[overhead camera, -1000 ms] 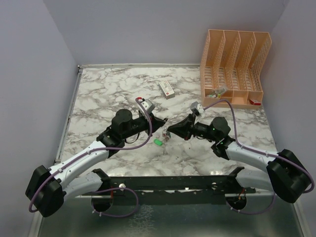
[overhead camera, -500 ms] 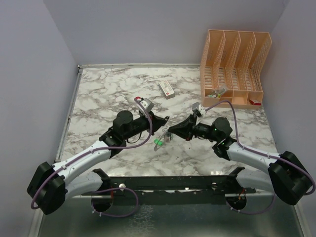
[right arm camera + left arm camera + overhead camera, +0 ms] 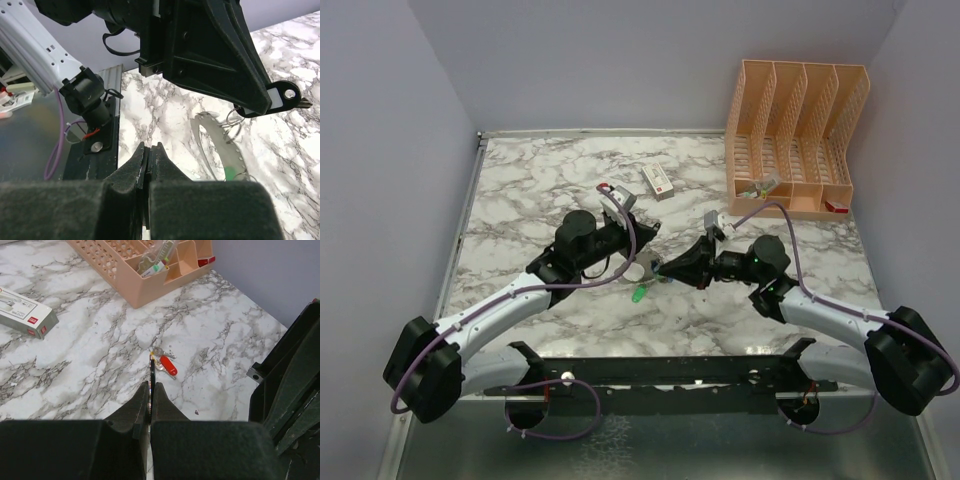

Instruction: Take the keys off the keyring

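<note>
My left gripper is shut on a black key; in the left wrist view the key shows edge-on. In the right wrist view the black key's head sticks out of the left fingers, and wire rings link it to the grey keyring band. A green key hangs low on the band and also shows in the top view. My right gripper faces the left one. Its jaws are shut on a thin dark strip, apparently the band's end. A red key lies loose on the marble.
A white box with a red mark lies behind the grippers and shows in the left wrist view. A peach organiser with small items stands at the back right. The metal rail runs along the near edge.
The left gripper has moved slightly forward, still close to the right gripper. The keyring has lifted between them and the green key has shifted slightly.
</note>
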Tool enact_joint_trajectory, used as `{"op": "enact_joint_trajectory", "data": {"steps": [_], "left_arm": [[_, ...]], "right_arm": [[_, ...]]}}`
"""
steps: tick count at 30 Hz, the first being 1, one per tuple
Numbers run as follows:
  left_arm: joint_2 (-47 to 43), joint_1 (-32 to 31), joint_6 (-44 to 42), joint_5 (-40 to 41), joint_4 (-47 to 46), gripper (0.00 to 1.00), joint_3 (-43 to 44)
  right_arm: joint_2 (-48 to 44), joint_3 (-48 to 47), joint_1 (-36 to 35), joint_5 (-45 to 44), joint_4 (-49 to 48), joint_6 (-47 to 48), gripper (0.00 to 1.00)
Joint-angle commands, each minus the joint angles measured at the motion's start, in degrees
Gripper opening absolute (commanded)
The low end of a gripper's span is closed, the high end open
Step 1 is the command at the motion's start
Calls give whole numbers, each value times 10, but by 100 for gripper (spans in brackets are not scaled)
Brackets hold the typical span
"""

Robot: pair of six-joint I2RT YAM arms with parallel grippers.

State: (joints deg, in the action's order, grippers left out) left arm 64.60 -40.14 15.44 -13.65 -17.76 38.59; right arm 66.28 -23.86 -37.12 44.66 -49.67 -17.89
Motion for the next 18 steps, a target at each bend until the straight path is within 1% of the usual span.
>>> {"op": "enact_joint_trajectory", "data": {"steps": [1, 4, 6, 11, 15, 18], "left_arm": [[2, 1, -19, -3, 13, 0, 32], [1, 1, -23, -20, 14, 0, 32], [2, 1, -26, -29, 18, 0, 35], [2, 1, -40, -46, 28, 0, 41], [4, 1, -56, -60, 41, 0, 51], [7, 1, -70, -70, 55, 0, 60]], "right_arm": [[-8, -14, -2, -8, 27, 15, 1], [-21, -12, -2, -73, 55, 19, 2], [-28, -9, -2, -110, 58, 14, 8], [-15, -18, -1, -131, 56, 12, 20], [-8, -23, -2, -165, 55, 1, 44], [-12, -14, -2, -204, 39, -11, 58]]}}
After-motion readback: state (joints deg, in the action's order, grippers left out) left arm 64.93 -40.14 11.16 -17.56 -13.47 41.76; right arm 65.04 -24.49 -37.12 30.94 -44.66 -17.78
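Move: The left fingers already hold the black-headed key at their tips. The empty, shut right fingers point left, and the rings hanging by that key lie about 6 cm ahead of them, 2 cm to their left and roughly level. From the right hand, the key head is some 9 cm ahead, 2 cm left and 1 cm higher; the grey strap hangs about 4 cm ahead, 4 cm left and 6 cm lower. From the left hand, the rings are 2 cm back and 2 cm below. After a brief pause the right hand goes forward about 4 cm, almost level, towards the rings and black-headed key, while its wrist swings some 15 degrees clockwise and its shut fingers spread to about half open, still clear of the rings. The left hand stays nearly in place with its fingers shut on the black-headed key, turning only about 5 degrees clockwise and so holding key and rings up for the right. ##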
